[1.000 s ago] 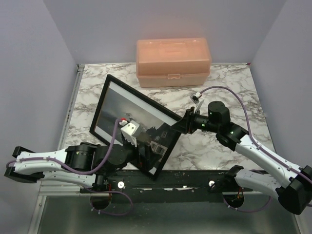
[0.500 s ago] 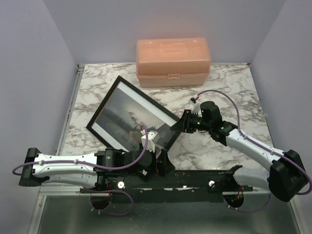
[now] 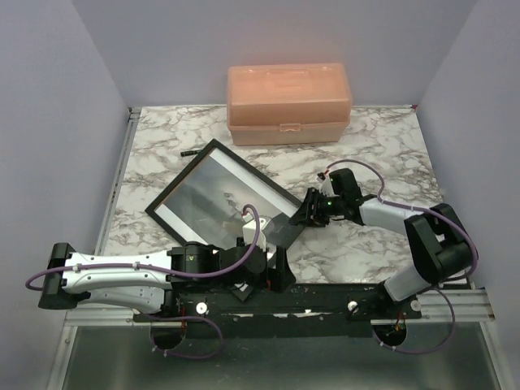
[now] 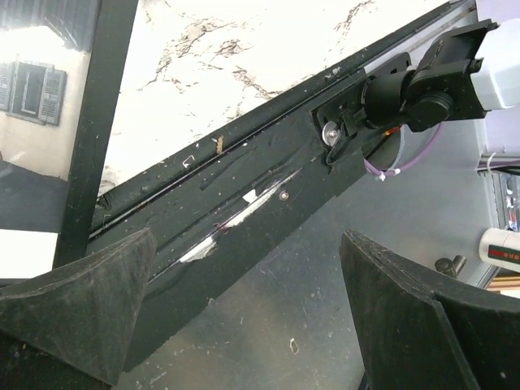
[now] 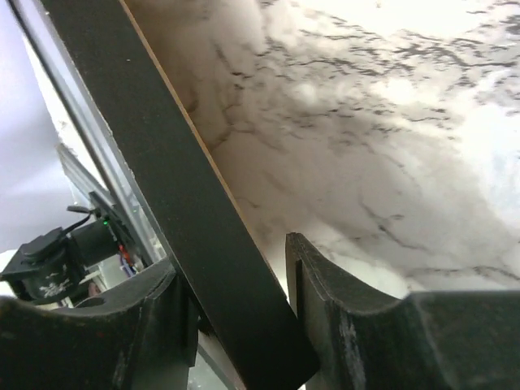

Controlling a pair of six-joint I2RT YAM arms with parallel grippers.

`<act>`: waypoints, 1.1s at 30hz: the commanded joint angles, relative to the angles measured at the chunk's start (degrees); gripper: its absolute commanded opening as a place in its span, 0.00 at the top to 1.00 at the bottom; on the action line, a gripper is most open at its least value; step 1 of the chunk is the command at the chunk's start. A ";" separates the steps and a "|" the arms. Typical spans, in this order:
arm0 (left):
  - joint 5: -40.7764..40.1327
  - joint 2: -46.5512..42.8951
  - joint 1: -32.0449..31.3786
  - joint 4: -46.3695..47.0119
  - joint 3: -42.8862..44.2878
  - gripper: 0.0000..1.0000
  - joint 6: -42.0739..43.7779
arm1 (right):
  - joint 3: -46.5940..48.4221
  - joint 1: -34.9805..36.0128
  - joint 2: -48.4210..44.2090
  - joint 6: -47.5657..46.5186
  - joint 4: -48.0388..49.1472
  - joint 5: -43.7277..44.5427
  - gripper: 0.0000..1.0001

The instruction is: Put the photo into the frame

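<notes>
The frame (image 3: 252, 172) lies flat on the marble table, black front up, turned diagonally. The photo (image 3: 211, 195) shows behind its pane, a grey landscape with a white border. My right gripper (image 3: 305, 213) is at the frame's right corner. In the right wrist view the frame's black rim (image 5: 162, 146) passes between the parted fingers of the right gripper (image 5: 231, 260), with marble showing beside one pad. My left gripper (image 3: 276, 268) hovers wide open over the table's near edge, just past the frame's near corner. The left wrist view shows the left gripper (image 4: 246, 244) holding nothing, with the frame's rim (image 4: 101, 106) and the photo (image 4: 36, 97) at the left.
An orange plastic box (image 3: 288, 103) stands at the back of the table (image 3: 366, 138). A small black item (image 3: 188, 152) lies near the frame's far corner. The black mounting rail (image 3: 325, 296) runs along the near edge. Grey walls close in both sides.
The frame has come down from a steep tilt to lie flat. My left gripper has left it and dropped to the near edge. My right gripper has lowered and its jaws have widened.
</notes>
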 commanded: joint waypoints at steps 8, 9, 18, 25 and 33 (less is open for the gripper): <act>-0.32 -0.92 0.28 -4.46 1.43 0.02 -1.05 | 3.52 -0.54 10.33 -13.43 -5.14 10.98 0.24; -0.36 -0.98 0.21 -4.46 1.32 0.02 -1.06 | 3.88 -0.54 10.75 -13.59 -5.46 11.16 0.19; -0.77 1.15 0.21 -7.38 0.96 0.02 -2.51 | 6.30 -0.55 9.13 -14.46 -10.56 16.71 0.00; 2.31 4.17 1.77 -5.37 -1.40 0.02 -3.26 | 6.93 -0.61 4.91 -16.48 -17.21 24.12 0.00; 11.27 4.74 8.13 5.90 -8.86 0.02 -1.08 | 5.08 -0.59 -0.58 -15.90 -20.22 25.45 0.00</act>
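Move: The right hand still pinches the frame's right-hand corner, just above the marble, with table for it to land on some 3 cm below; the frame's middle lies about 24 cm to its left and 3 cm back, and the pink box about 30 cm ahead and 6 cm left. The left hand is open over the table's front edge, with the frame's near corner roughly 8 cm to its left, 4 cm back and 15 cm below. The right hand sinks about 2 cm as its fingers spread from the frame's corner to wide open and let it go, then moves forward nearly 5 cm and afterwards some 5 cm right, clear of the corner, its fingers tipping more steeply down by roughly 25 degrees. The left hand, wide open all along, barely stirs at first, then drops about 6 cm with a small shift left towards the frame's near corner, without reaching it. ##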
